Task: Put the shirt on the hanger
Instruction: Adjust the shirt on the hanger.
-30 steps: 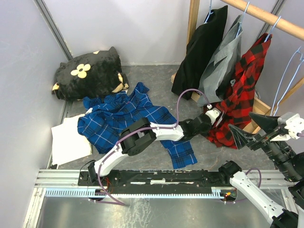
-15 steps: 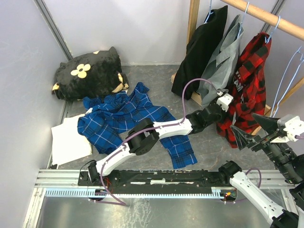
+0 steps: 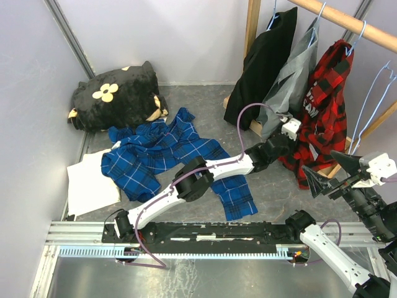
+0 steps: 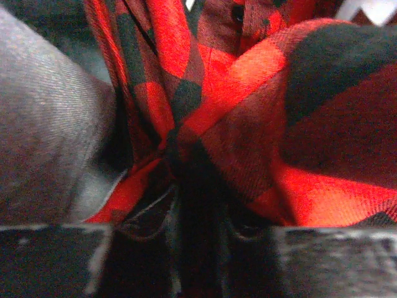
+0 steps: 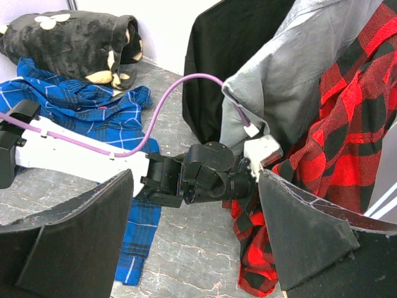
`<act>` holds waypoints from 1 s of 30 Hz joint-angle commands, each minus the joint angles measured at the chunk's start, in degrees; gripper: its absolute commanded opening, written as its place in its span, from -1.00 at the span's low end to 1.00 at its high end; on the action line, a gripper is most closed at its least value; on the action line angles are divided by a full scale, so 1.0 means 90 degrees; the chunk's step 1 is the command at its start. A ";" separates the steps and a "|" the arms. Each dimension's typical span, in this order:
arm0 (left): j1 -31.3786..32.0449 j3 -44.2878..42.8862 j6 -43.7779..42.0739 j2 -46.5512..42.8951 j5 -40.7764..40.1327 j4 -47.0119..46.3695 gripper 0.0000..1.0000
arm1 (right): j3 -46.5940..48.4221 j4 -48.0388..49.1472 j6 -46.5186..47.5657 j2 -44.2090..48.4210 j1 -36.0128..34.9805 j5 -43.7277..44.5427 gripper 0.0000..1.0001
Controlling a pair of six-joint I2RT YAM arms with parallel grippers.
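The red-and-black plaid shirt (image 3: 325, 105) hangs from the wooden rod on a light-blue wire hanger, of which only the hook (image 3: 356, 34) shows. My left gripper (image 3: 291, 144) is at the shirt's lower left edge. In the left wrist view, bunched red-and-black shirt cloth (image 4: 298, 124) runs down between the left gripper's (image 4: 198, 211) narrow jaws. In the right wrist view, that left gripper (image 5: 251, 186) presses into the shirt (image 5: 347, 124). My right gripper (image 3: 329, 174) (image 5: 198, 230) stands open and empty, just right of the shirt's hem.
A black jacket (image 3: 263, 62) and a grey jacket (image 3: 288, 81) hang left of the shirt on the rod (image 3: 347, 22). Empty blue hangers (image 3: 377, 93) hang at the right. A blue plaid shirt (image 3: 161, 152), a black flowered cushion (image 3: 118, 93) and white paper (image 3: 92, 183) lie on the floor.
My left gripper rose and moved right with the shirt's edge. The shirt went from slumped low to hanging straighter under the rod. The right arm barely moved.
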State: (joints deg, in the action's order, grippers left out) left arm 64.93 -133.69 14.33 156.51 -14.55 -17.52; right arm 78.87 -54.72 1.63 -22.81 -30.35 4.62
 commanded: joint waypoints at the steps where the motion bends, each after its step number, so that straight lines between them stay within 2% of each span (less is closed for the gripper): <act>1: -0.0284 0.0242 0.0393 -0.0321 0.0309 -0.0349 -0.23 | -0.0053 0.0140 0.0056 0.0010 -0.0026 0.0068 0.78; 3: -0.0288 0.0494 0.0374 -0.0568 0.0494 -0.0358 0.06 | -0.0088 0.0159 0.0026 0.0009 -0.0022 0.0047 0.78; 6: -0.0287 0.0836 0.0352 -0.0990 0.0809 -0.0341 0.29 | -0.0116 0.0167 -0.0004 0.0014 -0.0024 0.0009 0.78; 13: -0.0221 0.2140 0.0273 -0.2264 0.1134 -0.0523 0.52 | -0.0168 0.0113 -0.0013 0.0033 -0.0025 0.0009 0.78; 14: -0.0197 0.2336 0.0244 -0.2408 0.1113 -0.0581 0.57 | -0.0184 0.0118 -0.0023 0.0032 -0.0026 0.0000 0.78; 15: -0.0181 0.2498 0.0218 -0.2520 0.1102 -0.0595 0.72 | -0.0203 0.0122 -0.0032 0.0040 -0.0025 -0.0010 0.78; 21: -0.0104 0.3579 0.0349 -0.3208 0.0972 -0.0655 0.85 | -0.0283 0.0113 -0.0065 0.0045 -0.0026 -0.0057 0.78; 27: 0.0093 0.5164 0.0578 -0.3868 0.0860 -0.1211 0.88 | -0.0361 0.0080 -0.0060 0.0112 -0.0024 -0.0053 0.78; 30: 0.0159 0.5588 0.0890 -0.3883 0.0679 -0.1400 0.89 | -0.0431 0.0110 -0.0072 0.0099 -0.0024 -0.0078 0.78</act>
State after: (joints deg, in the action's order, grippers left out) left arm 65.17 -87.70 17.74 124.40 -6.02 -24.69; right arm 75.61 -55.00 1.37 -22.39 -30.35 4.54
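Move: The left hand still has the red shirt's gathered lower cloth between its fingers; the hanging shirt's middle is about 5 cm ahead, 5 cm to its right and some 16 cm higher. The grey garment's middle is roughly 14 cm ahead and 6 cm to the left, about 18 cm up; the blue shirt lies on the floor some 38 cm to the left and 3 cm back, 13 cm below. From the right hand, the red shirt's middle is about 29 cm ahead, 6 cm right and 14 cm lower. The left hand opens its barely parted fingers nearly all the way and lets go of the red shirt's bunched lower cloth, first nudging about a centimetre forward and dipping slightly. It then draws left and back, some 12 cm away from the shirt's body, arching up about 8 cm and sinking again towards the end, its open fingers still facing the lower part of the shirt and the wrist turning only slightly clockwise and down. ##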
